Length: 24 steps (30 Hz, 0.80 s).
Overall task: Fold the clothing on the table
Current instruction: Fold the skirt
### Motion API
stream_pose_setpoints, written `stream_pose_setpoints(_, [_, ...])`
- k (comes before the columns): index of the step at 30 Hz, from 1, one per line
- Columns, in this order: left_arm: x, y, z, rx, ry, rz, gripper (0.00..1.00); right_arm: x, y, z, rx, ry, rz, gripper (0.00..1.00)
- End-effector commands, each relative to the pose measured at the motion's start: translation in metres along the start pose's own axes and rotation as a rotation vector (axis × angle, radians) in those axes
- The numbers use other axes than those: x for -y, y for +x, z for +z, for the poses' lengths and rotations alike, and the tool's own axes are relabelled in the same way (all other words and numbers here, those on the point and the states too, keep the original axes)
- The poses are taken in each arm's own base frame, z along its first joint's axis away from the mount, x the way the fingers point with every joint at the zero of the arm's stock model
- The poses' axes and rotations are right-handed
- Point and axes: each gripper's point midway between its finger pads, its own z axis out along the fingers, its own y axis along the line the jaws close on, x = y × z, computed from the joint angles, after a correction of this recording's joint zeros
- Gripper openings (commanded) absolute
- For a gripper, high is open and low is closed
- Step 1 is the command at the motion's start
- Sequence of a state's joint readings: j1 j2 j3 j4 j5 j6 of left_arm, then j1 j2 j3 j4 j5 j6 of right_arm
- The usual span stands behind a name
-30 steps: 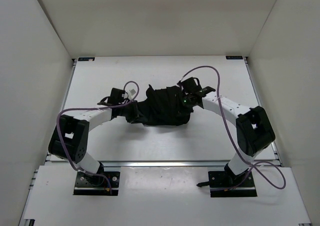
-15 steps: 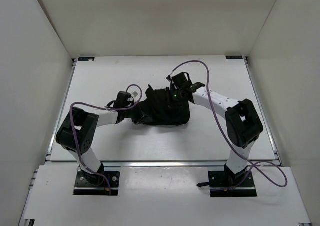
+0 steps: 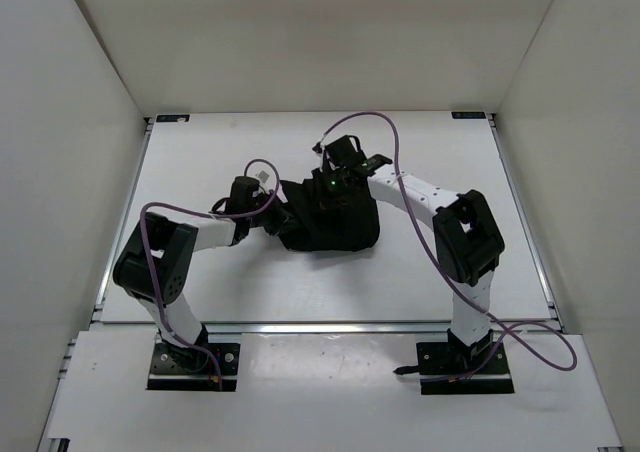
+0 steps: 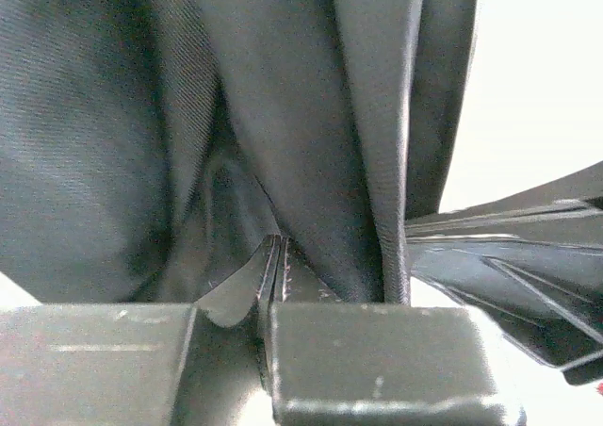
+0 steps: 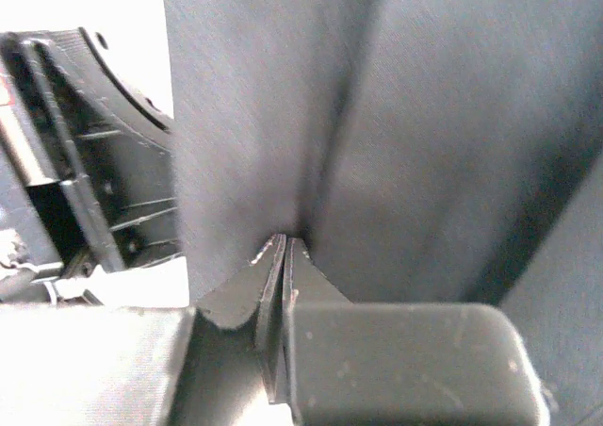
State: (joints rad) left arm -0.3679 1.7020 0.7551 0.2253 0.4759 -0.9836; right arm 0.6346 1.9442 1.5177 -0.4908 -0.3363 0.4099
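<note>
The black clothing [image 3: 340, 222] lies bunched in a wrinkled heap on the middle of the white table [image 3: 200, 152]. My left gripper [image 3: 282, 219] reaches in from the left and is at the heap's left edge. In the left wrist view the left gripper [image 4: 278, 245] is shut, and folds of clothing [image 4: 311, 115] run up from its tips. My right gripper [image 3: 322, 184] sits over the heap's upper left part. In the right wrist view the right gripper [image 5: 285, 242] is shut, with a crease of clothing [image 5: 424, 115] rising from its tips. The two grippers are close together.
White walls enclose the table on three sides. A silver rail [image 3: 330, 324] runs along the near edge by the arm bases. Purple cables [image 3: 370, 122] loop above both arms. The left arm's black wrist parts [image 5: 85, 162] show beside the cloth.
The right gripper has moved left across the heap and its jaws have closed. The left gripper pushed right into the heap's edge and shut. The garment is bunched narrower.
</note>
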Motion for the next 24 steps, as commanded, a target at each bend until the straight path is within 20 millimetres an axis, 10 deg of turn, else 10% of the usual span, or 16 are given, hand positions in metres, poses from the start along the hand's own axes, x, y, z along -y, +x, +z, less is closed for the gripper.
stream_pose_setpoints(1, [0.03,-0.029,-0.016,0.076,0.086,0.057,0.0,-0.025,-0.029,0.0,0.054,-0.063,-0.068,0.0])
stream_pose_setpoints(13, [0.019,-0.069,-0.057,0.156,-0.014,0.184,0.0,-0.036,-0.042,0.015,0.004,-0.049,-0.128,0.0])
stream_pose_setpoints(19, [0.046,-0.092,-0.095,0.228,-0.087,0.323,0.08,-0.026,-0.083,-0.05,0.232,-0.065,-0.085,0.21])
stream_pose_setpoints(24, [0.089,-0.063,-0.086,0.179,-0.058,0.469,0.33,0.024,-0.079,-0.104,0.357,0.02,0.001,0.49])
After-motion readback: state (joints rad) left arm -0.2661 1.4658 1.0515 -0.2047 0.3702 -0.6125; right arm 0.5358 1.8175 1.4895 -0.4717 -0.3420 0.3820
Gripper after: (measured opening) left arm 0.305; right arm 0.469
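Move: The left hand still pinches the skirt's left side; the skirt's middle lies about 10 cm to its right, 2 cm ahead and some 3 cm below. The skirt's far left corner is roughly 9 cm ahead, about level sideways, and the near left corner some 6 cm back. From the right hand, shut close over the cloth, the skirt's middle is straight below by about 7 cm; its right edge lies some 13 cm to the right and 1 cm farther out. Keeping its pinch on the skirt's left side, the left hand draws it left about 7 cm, with some forward and upward travel, then opens partway while climbing fast, fingers tipping up some 20 degrees. The right hand, shut, goes on left and forward over the skirt, then turns back to the right about 8 cm, opening halfway and rising. ##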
